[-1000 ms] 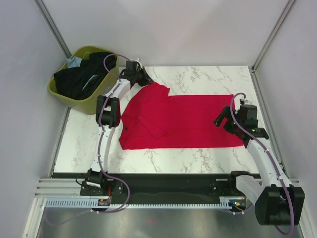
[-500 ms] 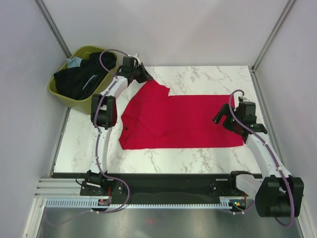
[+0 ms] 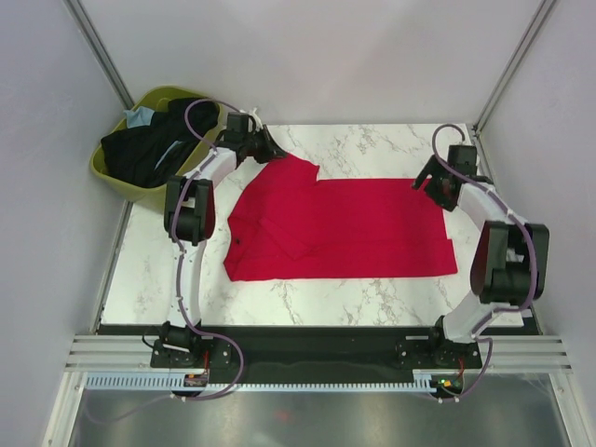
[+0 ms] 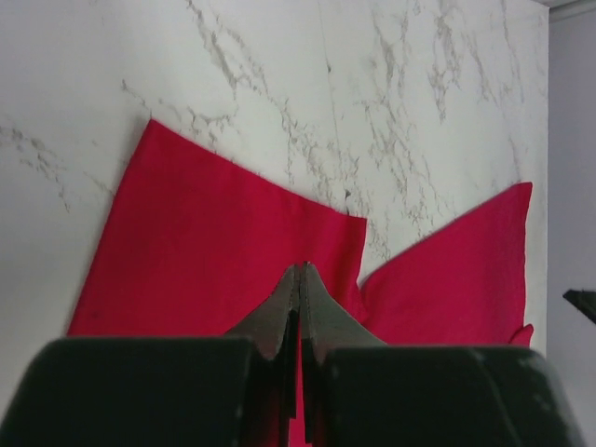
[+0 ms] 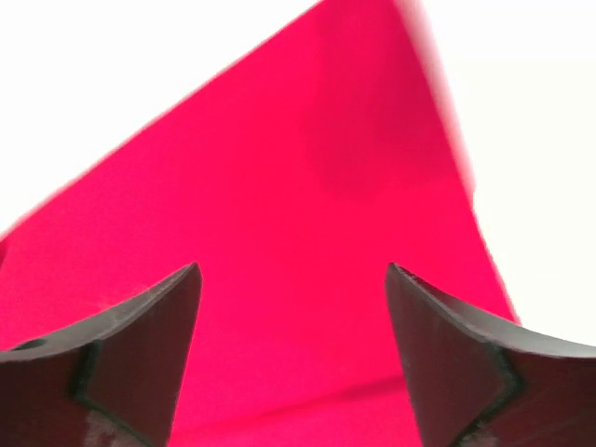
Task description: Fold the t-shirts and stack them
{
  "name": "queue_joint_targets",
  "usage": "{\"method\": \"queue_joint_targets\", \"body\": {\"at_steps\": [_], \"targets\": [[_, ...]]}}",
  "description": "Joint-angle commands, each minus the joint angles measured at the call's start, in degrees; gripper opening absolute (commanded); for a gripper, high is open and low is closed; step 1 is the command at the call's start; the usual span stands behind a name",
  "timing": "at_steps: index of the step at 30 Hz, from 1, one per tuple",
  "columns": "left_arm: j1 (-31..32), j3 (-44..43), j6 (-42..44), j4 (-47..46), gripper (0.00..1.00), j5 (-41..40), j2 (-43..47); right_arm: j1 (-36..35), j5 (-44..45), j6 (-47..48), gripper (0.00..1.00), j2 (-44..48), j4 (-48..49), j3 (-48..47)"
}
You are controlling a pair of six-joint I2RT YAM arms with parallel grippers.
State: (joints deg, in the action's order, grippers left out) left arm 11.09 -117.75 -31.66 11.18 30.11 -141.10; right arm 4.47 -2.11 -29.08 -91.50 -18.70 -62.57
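Observation:
The red t-shirt (image 3: 335,228) lies partly folded on the marble table, sleeves to the left and hem to the right. My left gripper (image 3: 275,149) is shut and hovers at the far-left sleeve. In the left wrist view its tips (image 4: 301,270) meet over the flat sleeve (image 4: 214,242), with no cloth seen pinched. My right gripper (image 3: 426,184) is open over the shirt's far right corner. In the right wrist view its jaws stand wide (image 5: 293,279) above the red cloth (image 5: 298,186). Black t-shirts (image 3: 149,149) and a light blue one (image 3: 140,116) lie in the basket.
The olive-green basket (image 3: 163,93) stands at the far left corner of the table. Bare marble (image 3: 391,144) shows behind the shirt, and a strip (image 3: 158,270) to its left. Grey walls enclose the table on three sides.
My right arm has swung away from me, from the shirt's right edge near the front up to its far right corner. My left gripper has edged slightly left and back. The shirt has not moved.

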Motion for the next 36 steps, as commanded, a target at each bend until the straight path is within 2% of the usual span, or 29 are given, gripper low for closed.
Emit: {"method": "queue_joint_targets", "body": {"at_steps": [1, 4, 9, 10, 12, 13, 14, 21, 27, 29, 34, 36], "targets": [[-0.19, 5.51, -0.42, -5.11, 0.02, 3.55, 5.92, 4.31, 3.78, -0.80, 0.86, -8.41, 1.30, -6.94], [-0.19, 8.94, -0.77, -6.78, 0.02, 4.69, 7.68, 5.02, 5.18, 0.07, 0.79, -16.49, 0.95, -13.62], [-0.37, 8.26, 3.25, -6.53, 0.03, 4.00, 6.89, 5.29, 8.79, 1.83, 0.78, -24.23, -0.46, -22.58], [-0.46, 7.37, 4.14, -5.74, 0.20, 3.82, 6.45, 5.37, 8.88, 2.10, 0.79, -24.77, -0.64, -23.38], [-0.63, 5.62, 6.07, -4.85, 0.44, 2.69, 5.66, 5.46, 9.66, 2.97, 0.79, -26.00, -0.73, -25.40], [-0.81, 5.17, 6.69, -4.59, 0.60, 1.72, 5.57, 5.55, 10.10, 3.24, 0.79, -26.44, -0.73, -26.02], [-0.81, 3.60, 7.22, -4.41, 0.62, 0.23, 5.22, 5.72, 10.19, 3.41, 0.79, -27.05, -0.64, -26.81], [-1.95, -10.19, 9.25, 1.74, 0.66, 0.04, -2.42, 6.25, 9.23, 3.77, 0.75, -33.29, -1.25, -32.26], [-2.04, -13.20, 9.61, 2.27, 0.68, 1.53, -6.82, 6.25, 8.96, 4.12, 0.69, -35.93, -1.08, -33.85], [-2.04, -15.21, 8.90, 2.53, 0.69, 3.19, -9.27, 6.34, 8.96, 4.21, 0.63, -36.29, -0.99, -33.94], [-2.04, -16.98, 6.44, 2.97, 0.70, 1.45, -12.35, 6.34, 8.35, 4.73, 0.47, -36.46, -0.55, -33.41], [-1.95, -19.00, 5.91, 3.93, 0.70, 2.06, -14.28, 6.34, 7.74, 4.65, 0.44, -36.64, -0.20, -33.06]]}}
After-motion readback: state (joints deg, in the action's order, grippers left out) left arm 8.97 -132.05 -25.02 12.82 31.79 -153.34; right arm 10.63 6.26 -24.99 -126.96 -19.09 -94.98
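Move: The far right corner of the red t-shirt lies about 13 cm ahead of my right hand, 10 cm to its right and 9 cm below; the shirt's middle is roughly 12 cm to that hand's left and 2 cm back. The end of the left sleeve is some 4 cm ahead of my left hand, 4 cm to its right and 7 cm below, with the green bin about 28 cm to that hand's left, level with it. I sweep my right hand forward about 12 cm, some 10 cm right and 8 cm down onto the shirt's far right corner, narrowing the wide-open fingers to about half around it. My left hand dips back 3 cm, opens its shut fingers, then arcs up and forward and drops over the sleeve end, tilting up on the way and back down. ##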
